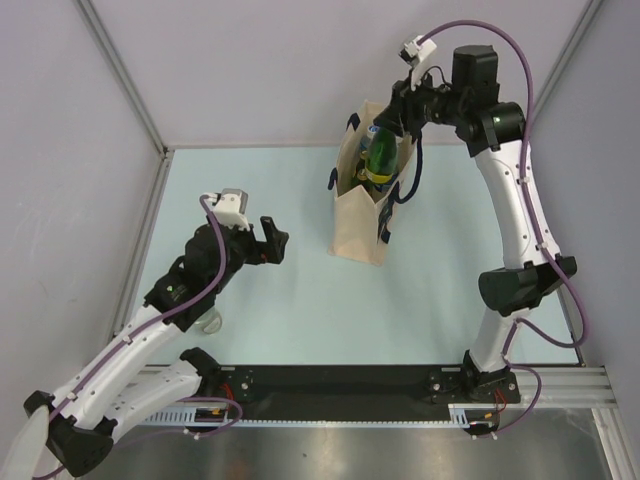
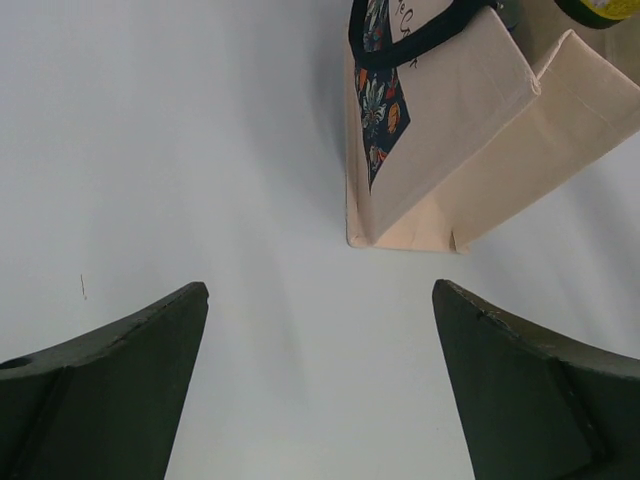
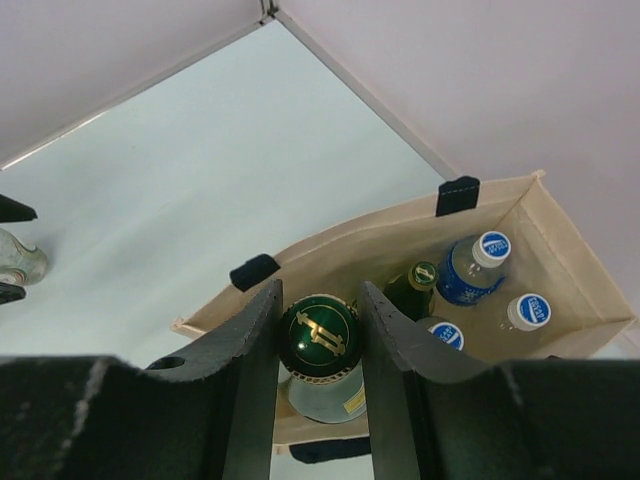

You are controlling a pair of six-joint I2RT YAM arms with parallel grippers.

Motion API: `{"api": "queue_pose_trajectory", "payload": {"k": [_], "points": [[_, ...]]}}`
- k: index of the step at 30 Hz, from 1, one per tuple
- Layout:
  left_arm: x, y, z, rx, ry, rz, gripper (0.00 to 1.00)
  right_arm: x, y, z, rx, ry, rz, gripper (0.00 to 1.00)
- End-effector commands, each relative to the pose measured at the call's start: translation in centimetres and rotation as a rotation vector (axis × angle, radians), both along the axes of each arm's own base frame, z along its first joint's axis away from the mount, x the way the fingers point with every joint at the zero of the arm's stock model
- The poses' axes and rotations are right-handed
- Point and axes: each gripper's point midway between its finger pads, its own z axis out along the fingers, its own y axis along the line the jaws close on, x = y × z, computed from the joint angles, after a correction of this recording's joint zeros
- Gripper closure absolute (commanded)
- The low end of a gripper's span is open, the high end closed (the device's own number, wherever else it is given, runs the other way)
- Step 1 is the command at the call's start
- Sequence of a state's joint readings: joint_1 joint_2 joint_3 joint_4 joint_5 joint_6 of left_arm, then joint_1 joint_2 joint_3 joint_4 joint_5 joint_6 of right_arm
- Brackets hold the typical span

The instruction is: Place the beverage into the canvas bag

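The beige canvas bag [image 1: 360, 228] with navy handles stands upright at the back of the table, and its side also shows in the left wrist view [image 2: 450, 150]. My right gripper [image 1: 395, 118] hangs over its mouth, shut on the neck of the beverage, a green bottle [image 1: 380, 158] with a green and gold cap [image 3: 320, 335]. The bottle's lower part dips inside the bag's rim [image 3: 390, 238]. Between the right gripper's [image 3: 320, 296] fingers the cap sits tight. My left gripper [image 1: 274, 241] hovers left of the bag, open and empty [image 2: 320, 292].
Inside the bag stand blue-capped bottles [image 3: 480, 262] [image 3: 528, 311] [image 3: 445, 335] and a small green bottle [image 3: 420, 282]. A clear bottle [image 1: 208, 322] lies by the left arm, seen too at the left edge [image 3: 20, 262]. Grey walls close the back and sides.
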State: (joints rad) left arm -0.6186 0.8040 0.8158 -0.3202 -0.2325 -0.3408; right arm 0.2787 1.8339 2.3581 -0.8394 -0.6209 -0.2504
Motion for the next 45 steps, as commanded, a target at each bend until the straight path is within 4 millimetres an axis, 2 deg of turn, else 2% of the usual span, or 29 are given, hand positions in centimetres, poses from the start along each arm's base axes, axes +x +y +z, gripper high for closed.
{"api": "queue_pose_trajectory", "payload": {"k": [1, 6, 7, 9, 10, 20, 30, 36, 45], "points": [[0.1, 0.4, 0.6, -0.021, -0.018, 0.023, 0.0, 0.4, 0.6, 3.3, 0.024, -0.165, 0.027, 1.0], [0.1, 0.6, 0.4, -0.016, -0.016, 0.026, 0.0, 1.2, 0.3, -1.2, -0.055, -0.098, 0.029, 1.0], [0.1, 0.6, 0.3, -0.016, -0.016, 0.029, 0.0, 1.4, 0.4, -2.9, -0.072, -0.066, 0.032, 1.0], [0.1, 0.5, 0.1, -0.013, -0.009, 0.026, 0.0, 1.7, 0.1, -4.2, -0.092, -0.054, 0.024, 1.0], [0.1, 0.5, 0.1, -0.013, -0.009, 0.026, 0.0, 1.9, 0.1, -5.5, -0.105, -0.026, 0.024, 1.0], [0.3, 0.6, 0.0, -0.005, -0.007, 0.028, 0.0, 3.5, -0.6, -12.7, -0.208, 0.063, 0.001, 1.0], [0.4, 0.6, 0.1, -0.007, -0.008, 0.028, 0.0, 5.7, -0.2, -17.3, -0.332, 0.01, -0.04, 1.0], [0.3, 0.9, 0.1, 0.0, -0.004, 0.036, 0.0, 6.9, 0.1, -18.4, -0.355, -0.018, -0.048, 1.0], [0.3, 1.0, 0.3, 0.002, -0.003, 0.037, 0.0, 4.6, 0.5, -22.6, -0.364, 0.077, 0.074, 1.0]]}}
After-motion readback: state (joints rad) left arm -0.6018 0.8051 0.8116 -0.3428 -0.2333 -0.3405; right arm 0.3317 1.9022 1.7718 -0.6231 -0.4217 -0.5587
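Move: The right hand holds the green bottle by its neck over the near end of the canvas bag; the bag's middle lies about 11 cm ahead, 3 cm left and 32 cm below. Already inside, at like depth, are a green bottle about 8 cm ahead and 6 cm left of the hand, and a blue-label bottle about 13 cm straight ahead. From the idle left hand the bag's middle is some 27 cm ahead, 26 cm right and 14 cm below. Lower the right gripper about 23 cm, keeping its pinch on the green bottle's neck, so the bottle goes down into the near end of the bag beside the bottles already there. Go fast and nearly straight down at first, then ease about 4 cm forward while sinking more slowly, tipping the fingers some 25 degrees further downward on the way. ##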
